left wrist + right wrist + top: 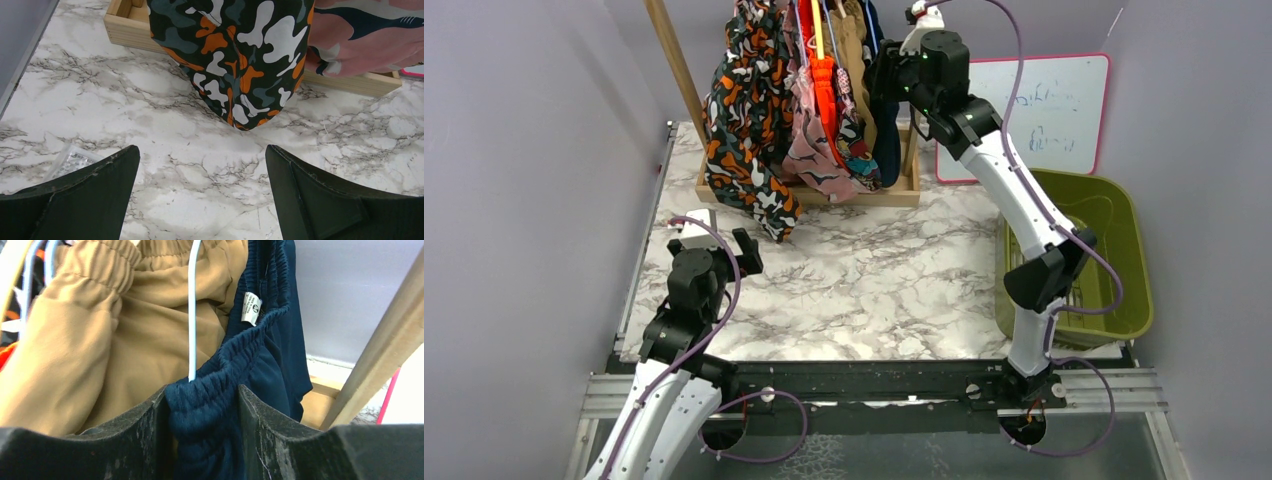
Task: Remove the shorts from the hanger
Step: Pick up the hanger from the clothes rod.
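Several pairs of shorts hang crowded on a wooden rack: blotch print (pixel 744 130), pink print (pixel 809 150), bright orange (pixel 824 80), tan (pixel 854 60) and navy shorts (pixel 886 140). My right gripper (pixel 886 72) is raised at the rack's right end. In the right wrist view it (pixel 202 400) is closing on the bunched elastic waistband of the navy shorts (pixel 260 355), just below a white hanger wire (pixel 191 315), with the tan shorts (pixel 145 330) to its left. My left gripper (pixel 742 250) is well above the table, open and holding nothing (pixel 202 165), facing the blotch print hem (pixel 240 55).
The rack's wooden base tray (pixel 894 195) and slanted post (pixel 679 65) stand at the back of the marble table (pixel 874 290). A green basket (pixel 1124 250) is at the right edge, a whiteboard (pixel 1054 110) behind it. A clear plastic packet (pixel 72 160) lies by my left fingers.
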Available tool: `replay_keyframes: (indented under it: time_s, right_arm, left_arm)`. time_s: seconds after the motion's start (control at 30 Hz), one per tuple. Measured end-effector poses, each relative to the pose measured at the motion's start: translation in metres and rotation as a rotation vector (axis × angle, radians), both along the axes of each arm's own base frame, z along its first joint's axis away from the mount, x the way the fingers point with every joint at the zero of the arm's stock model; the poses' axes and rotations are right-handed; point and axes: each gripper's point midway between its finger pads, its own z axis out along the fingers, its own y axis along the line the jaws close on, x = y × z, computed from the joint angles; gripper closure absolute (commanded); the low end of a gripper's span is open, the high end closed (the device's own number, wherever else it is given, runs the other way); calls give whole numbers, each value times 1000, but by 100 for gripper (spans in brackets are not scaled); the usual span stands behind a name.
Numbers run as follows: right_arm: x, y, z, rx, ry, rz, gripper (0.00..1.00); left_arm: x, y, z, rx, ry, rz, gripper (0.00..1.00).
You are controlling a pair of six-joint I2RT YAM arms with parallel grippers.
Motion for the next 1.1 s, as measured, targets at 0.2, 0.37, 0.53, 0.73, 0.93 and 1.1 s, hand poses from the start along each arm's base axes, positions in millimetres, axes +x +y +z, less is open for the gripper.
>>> replay_keyframes:
  time_s: [0.2, 0.37, 0.53, 0.73, 0.93, 1.1]
  right_arm:
    - [16, 4, -13, -59, 0, -13, 81]
    - [19, -2, -12, -98, -21, -36, 99]
    - [24, -7, -16, -132, -52, -61, 99]
    - [30, -15, -15, -148, -123, -114, 99]
    - [26, -16, -11, -149, -167, -137, 99]
    - [26, -15, -9, -141, -170, -142, 99]
  left_arm:
    - [0, -1, -1, 0, 3, -3, 1]
    - [1, -2, -4, 3, 16, -9, 1]
    - [2, -2, -5, 6, 23, -11, 1]
    - [2, -3, -6, 6, 24, -12, 1]
    - [2, -3, -6, 7, 25, -13, 1]
    - [2, -3, -6, 7, 24, -13, 1]
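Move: The near waistband end of the navy shorts, over the hanger's end, lies between the right hand's open fingertips, about 2 cm ahead, level in height and not off to either side. The tan shorts hang some 6 cm to the hand's left and 3 cm ahead; the rack's wooden post is roughly 8 cm ahead and 7 cm right. From the left hand the navy shorts' end is about 26 cm ahead, 27 cm right and 20 cm higher. Right hand eases about 3 cm forward and rightward, pinching the navy shorts' hanger end, fingers tilting up 10 degrees. ##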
